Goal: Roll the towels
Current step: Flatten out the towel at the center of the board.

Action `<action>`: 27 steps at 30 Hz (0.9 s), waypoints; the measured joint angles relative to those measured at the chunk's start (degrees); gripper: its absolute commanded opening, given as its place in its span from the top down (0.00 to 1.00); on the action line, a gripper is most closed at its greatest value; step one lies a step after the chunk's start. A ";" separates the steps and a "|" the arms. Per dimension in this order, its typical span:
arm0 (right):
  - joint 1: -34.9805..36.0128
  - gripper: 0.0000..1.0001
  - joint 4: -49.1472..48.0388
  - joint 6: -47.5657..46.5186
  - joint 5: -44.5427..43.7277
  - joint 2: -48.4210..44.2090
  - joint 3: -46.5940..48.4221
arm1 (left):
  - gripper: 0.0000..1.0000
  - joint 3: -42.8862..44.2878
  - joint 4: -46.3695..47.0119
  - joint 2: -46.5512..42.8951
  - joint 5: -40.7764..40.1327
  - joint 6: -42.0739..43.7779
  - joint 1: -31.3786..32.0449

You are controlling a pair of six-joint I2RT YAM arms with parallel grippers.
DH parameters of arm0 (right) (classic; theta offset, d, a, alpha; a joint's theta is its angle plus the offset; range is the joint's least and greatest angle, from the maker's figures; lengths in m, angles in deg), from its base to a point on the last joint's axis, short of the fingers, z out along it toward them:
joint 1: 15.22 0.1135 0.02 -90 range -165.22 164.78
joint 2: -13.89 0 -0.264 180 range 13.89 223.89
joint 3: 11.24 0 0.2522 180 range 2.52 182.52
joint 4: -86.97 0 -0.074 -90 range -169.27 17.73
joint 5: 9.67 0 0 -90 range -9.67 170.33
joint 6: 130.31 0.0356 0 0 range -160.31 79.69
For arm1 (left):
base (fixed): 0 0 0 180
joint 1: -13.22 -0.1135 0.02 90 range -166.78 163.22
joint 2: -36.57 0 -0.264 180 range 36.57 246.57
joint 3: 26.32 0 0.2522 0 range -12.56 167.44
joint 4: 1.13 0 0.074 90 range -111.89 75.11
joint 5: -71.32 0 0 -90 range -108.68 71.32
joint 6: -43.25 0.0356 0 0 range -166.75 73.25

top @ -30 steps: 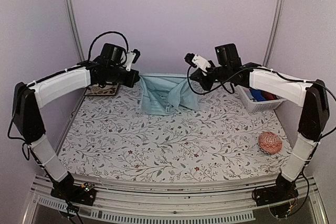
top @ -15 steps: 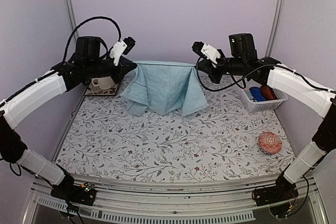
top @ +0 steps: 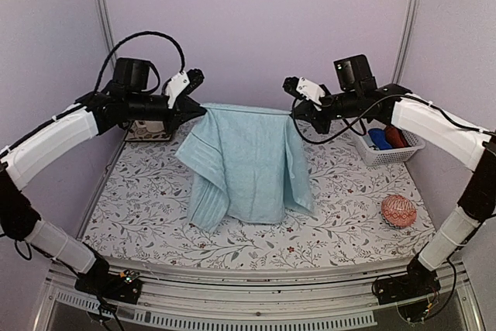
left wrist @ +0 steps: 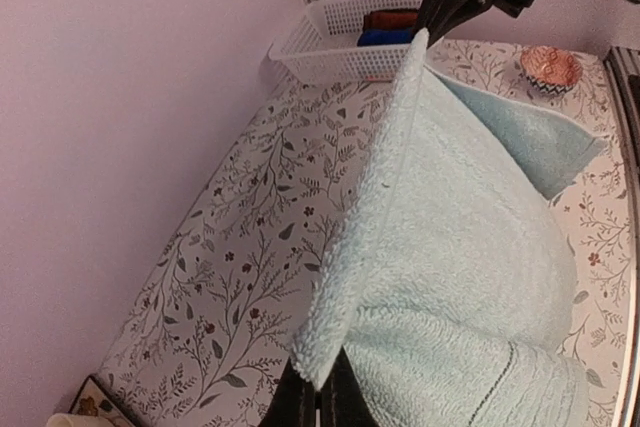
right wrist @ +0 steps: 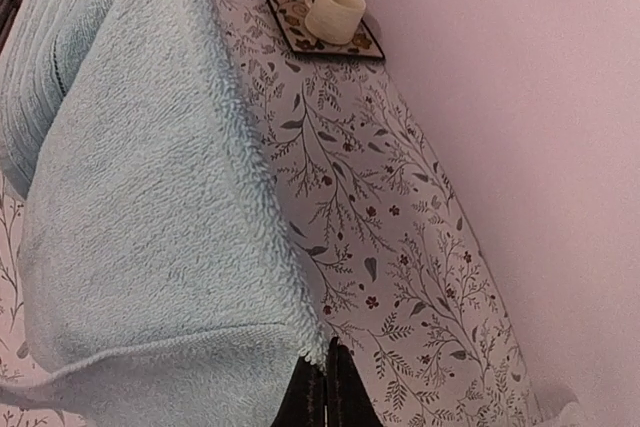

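Observation:
A light blue towel (top: pixel 246 162) hangs stretched between my two grippers above the floral table, its lower folds resting on the table middle. My left gripper (top: pixel 203 111) is shut on the towel's left top corner, seen in the left wrist view (left wrist: pixel 318 372). My right gripper (top: pixel 293 112) is shut on the right top corner, seen in the right wrist view (right wrist: pixel 322 362). The towel fills much of both wrist views (left wrist: pixel 470 247) (right wrist: pixel 140 207). The lower part is folded and bunched.
A white basket (top: pixel 386 147) with coloured items stands at the back right. A patterned bowl stands at the right. A cream mug (right wrist: pixel 333 11) on a patterned coaster (top: pixel 149 134) stands at the back left. The purple back wall is close behind the grippers.
Both grippers have lifted the towel from the back of the table and pulled it forward and apart. It now hangs spread wide, reaching down to the table middle.

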 measured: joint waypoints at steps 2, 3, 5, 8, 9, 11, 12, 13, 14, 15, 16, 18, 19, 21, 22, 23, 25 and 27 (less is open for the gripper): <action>-1.29 0.98 1.46 0.26 -0.33 6.19 1.42 | 1.00 0.17 -1.18 4.42 -0.13 -0.11 -0.76; -1.73 0.98 2.12 0.44 -0.46 8.66 2.14 | 1.00 0.55 -1.79 7.19 -0.20 -0.28 -1.20; -2.86 0.98 3.21 1.22 -0.63 14.51 4.24 | 1.00 2.14 -2.86 13.73 -0.76 -0.94 -2.03; -4.42 0.74 3.67 2.86 -1.75 22.62 7.80 | 0.84 5.84 -3.63 23.65 -3.08 -2.38 -2.73; -4.61 0.68 3.54 3.45 -2.19 24.15 8.48 | 0.78 6.84 -3.63 26.27 -3.93 -2.97 -2.80; -5.22 0.48 3.96 5.49 -4.94 30.05 12.57 | 0.49 11.15 -4.46 33.77 -6.32 -5.70 -2.99; -5.35 0.40 3.87 6.78 -5.90 32.17 13.99 | 0.35 12.68 -4.48 36.39 -7.17 -6.23 -3.13; -5.57 0.34 3.93 7.65 -7.23 34.38 15.32 | 0.26 14.75 -5.14 39.43 -8.15 -7.45 -3.34; -5.73 0.31 3.87 8.50 -8.33 35.82 15.67 | 0.16 16.44 -5.51 41.99 -8.92 -8.96 -3.54; -5.88 0.31 4.35 9.18 -9.44 36.59 15.61 | 0.06 17.75 -6.01 43.76 -9.79 -10.08 -3.72; -5.95 0.30 4.83 9.88 -10.45 36.89 15.28 | 0.04 18.53 -6.29 45.05 -10.64 -11.10 -3.89; -5.99 0.30 4.85 10.56 -11.61 36.39 14.40 | 0.03 18.84 -6.93 45.59 -12.17 -13.42 -4.11; -5.97 0.30 4.50 10.62 -11.63 35.74 13.73 | 0.03 18.86 -7.23 45.27 -12.96 -14.47 -4.20; -5.79 0.29 4.37 10.82 -10.99 33.29 11.67 | 0.03 18.78 -7.15 44.28 -13.70 -16.02 -4.24; -5.55 0.28 4.35 10.82 -10.25 31.67 10.71 | 0.03 18.53 -7.13 43.47 -13.92 -16.68 -4.26; -5.22 0.27 4.13 10.80 -9.42 29.97 9.81 | 0.03 18.03 -7.02 42.42 -13.99 -17.51 -4.26; -3.98 0.26 3.10 10.23 -8.28 26.36 7.89 | 0.04 16.61 -7.08 39.93 -13.75 -19.04 -4.37; -2.03 0.26 2.23 9.66 -7.87 23.87 6.78 | 0.10 15.52 -7.19 37.92 -12.74 -20.57 -4.63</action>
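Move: Both hands already grip the teal towel by its far corners, high in the air. For the left hand, the board's centre lies about 3 cm ahead, 13 cm right and 31 cm below, with the mug about 23 cm ahead, 20 cm left and 28 cm down. For the right hand, the centre is level, some 10 cm left and 29 cm down; the white basket is 16 cm ahead, 29 cm right and the woven bowl 13 cm back, 29 cm right, both well below. Swing both grippers down together, about 25 cm, and forward roughly half as far, tipping the fingers downward, to lay the hanging towel on the board's centre. Spread both sets of fingers near the bottom of the swing to let go of the corners, then lift both hands clear, drawing the right one back a little. ##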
